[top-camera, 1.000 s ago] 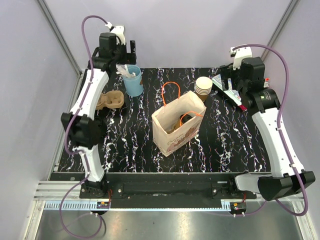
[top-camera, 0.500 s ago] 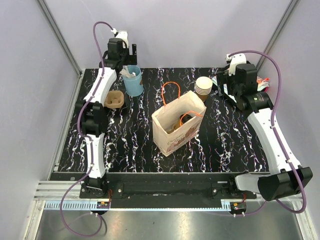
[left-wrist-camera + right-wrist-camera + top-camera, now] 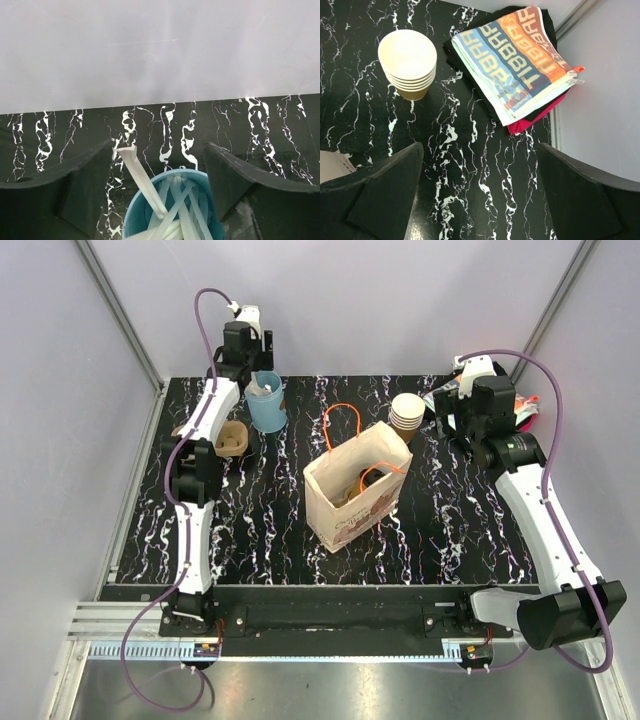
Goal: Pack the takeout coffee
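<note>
I cannot make out the takeout coffee as a single cup; a brown shape lies inside the open paper bag [image 3: 355,490], too dim to name. My left gripper [image 3: 160,150] is open at the back left, its fingers [image 3: 85,185] either side of the light-blue cup [image 3: 172,207] of white utensils, just above its rim. One white utensil handle [image 3: 135,162] sticks up between the jaws, close to the left finger. In the top view the left gripper [image 3: 262,358] hangs over that blue cup [image 3: 267,405]. My right gripper [image 3: 480,150] is open over bare table at the back right, holding nothing.
A stack of nested brown cups [image 3: 408,62] stands left of the right gripper, and folded printed cloths [image 3: 512,60] lie by the right wall. A brown cardboard cup carrier [image 3: 228,438] sits left of the blue cup. The bag has orange handles [image 3: 342,420].
The left arm has lowered its gripper over the blue utensil cup. The right wrist has come down slightly.
</note>
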You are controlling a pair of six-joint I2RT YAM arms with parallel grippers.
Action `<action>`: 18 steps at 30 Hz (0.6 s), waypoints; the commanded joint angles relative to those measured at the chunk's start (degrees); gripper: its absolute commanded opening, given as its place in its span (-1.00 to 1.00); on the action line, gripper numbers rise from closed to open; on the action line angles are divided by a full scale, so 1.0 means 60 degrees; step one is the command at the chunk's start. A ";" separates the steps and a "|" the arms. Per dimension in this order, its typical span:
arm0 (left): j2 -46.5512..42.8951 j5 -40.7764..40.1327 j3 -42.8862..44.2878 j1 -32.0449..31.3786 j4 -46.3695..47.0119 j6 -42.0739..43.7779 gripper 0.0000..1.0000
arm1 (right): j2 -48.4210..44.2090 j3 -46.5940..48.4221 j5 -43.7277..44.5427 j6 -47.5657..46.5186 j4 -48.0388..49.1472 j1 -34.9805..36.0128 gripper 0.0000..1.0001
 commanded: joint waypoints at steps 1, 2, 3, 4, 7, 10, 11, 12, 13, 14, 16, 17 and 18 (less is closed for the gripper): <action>0.0193 -0.0395 0.0651 0.0074 0.0742 0.0078 0.47 | -0.0079 0.0036 -0.0174 0.0008 0.0583 -0.0061 0.99; 0.0179 -0.0410 0.0651 0.0060 0.0742 0.0078 0.44 | -0.0064 0.0036 -0.0160 -0.0007 0.0583 -0.0076 0.99; 0.0194 -0.0410 0.0651 0.0060 0.0728 0.0078 0.34 | -0.0064 0.0051 -0.0160 0.0008 0.0583 -0.0076 0.99; 0.0179 -0.0439 0.0622 0.0074 0.0713 0.0049 0.29 | -0.0035 0.0065 -0.0174 0.0008 0.0583 -0.0076 1.00; 0.0150 -0.0497 0.0563 0.0060 0.0713 0.0034 0.02 | 0.0009 0.0095 -0.0189 0.0023 0.0583 -0.0091 1.00; 0.0106 -0.0512 0.0520 0.0060 0.0713 -0.0025 -0.24 | 0.0053 0.0124 -0.0218 0.0052 0.0583 -0.0091 0.99; 0.0077 -0.0512 0.0519 0.0074 0.0713 -0.0039 -0.29 | 0.0068 0.0124 -0.0218 0.0066 0.0583 -0.0091 1.00; 0.0077 -0.0512 0.0534 0.0060 0.0727 -0.0040 -0.38 | 0.0053 0.0124 -0.0233 0.0052 0.0583 -0.0091 0.99; 0.0033 -0.0512 0.0534 0.0074 0.0742 -0.0054 -0.41 | 0.0039 0.0124 -0.0233 0.0081 0.0583 -0.0091 0.99; 0.0033 -0.0512 0.0534 0.0060 0.0742 -0.0054 -0.45 | 0.0024 0.0124 -0.0262 0.0067 0.0597 -0.0091 0.99; -0.0011 -0.0527 0.0505 0.0074 0.0786 -0.0054 -0.55 | -0.0020 0.0095 -0.0248 0.0067 0.0583 -0.0120 0.99; -0.0026 -0.0527 0.0505 0.0060 0.0786 -0.0054 -0.58 | -0.0034 0.0080 -0.0262 0.0067 0.0597 -0.0105 0.99; -0.0055 -0.0527 0.0505 0.0060 0.0801 -0.0040 -0.62 | -0.0049 0.0066 -0.0277 0.0067 0.0597 -0.0091 1.00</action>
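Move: The tall white straw's free end is almost at the left hand's fingertips, about 2 cm to the left and 1 cm ahead, at their height, inside the open gap. The blue bucket it leans in stands about 1 cm to the hand's right, 2 cm back and 16 cm below; the brown cup tray is some 12 cm left, 8 cm back and 20 cm down. From the right hand, the straw end lies roughly 51 cm left, 28 cm ahead and 9 cm lower. The tall straw's upper end is caught between the left fingers, which close steadily from about three-quarters open to about a fifth. The hand itself all but stays in place over the blue bucket, easing only half a centimetre forward, left and down; the finger on the straw's side comes against it and pushes it along to the right, into the middle of the gap. ##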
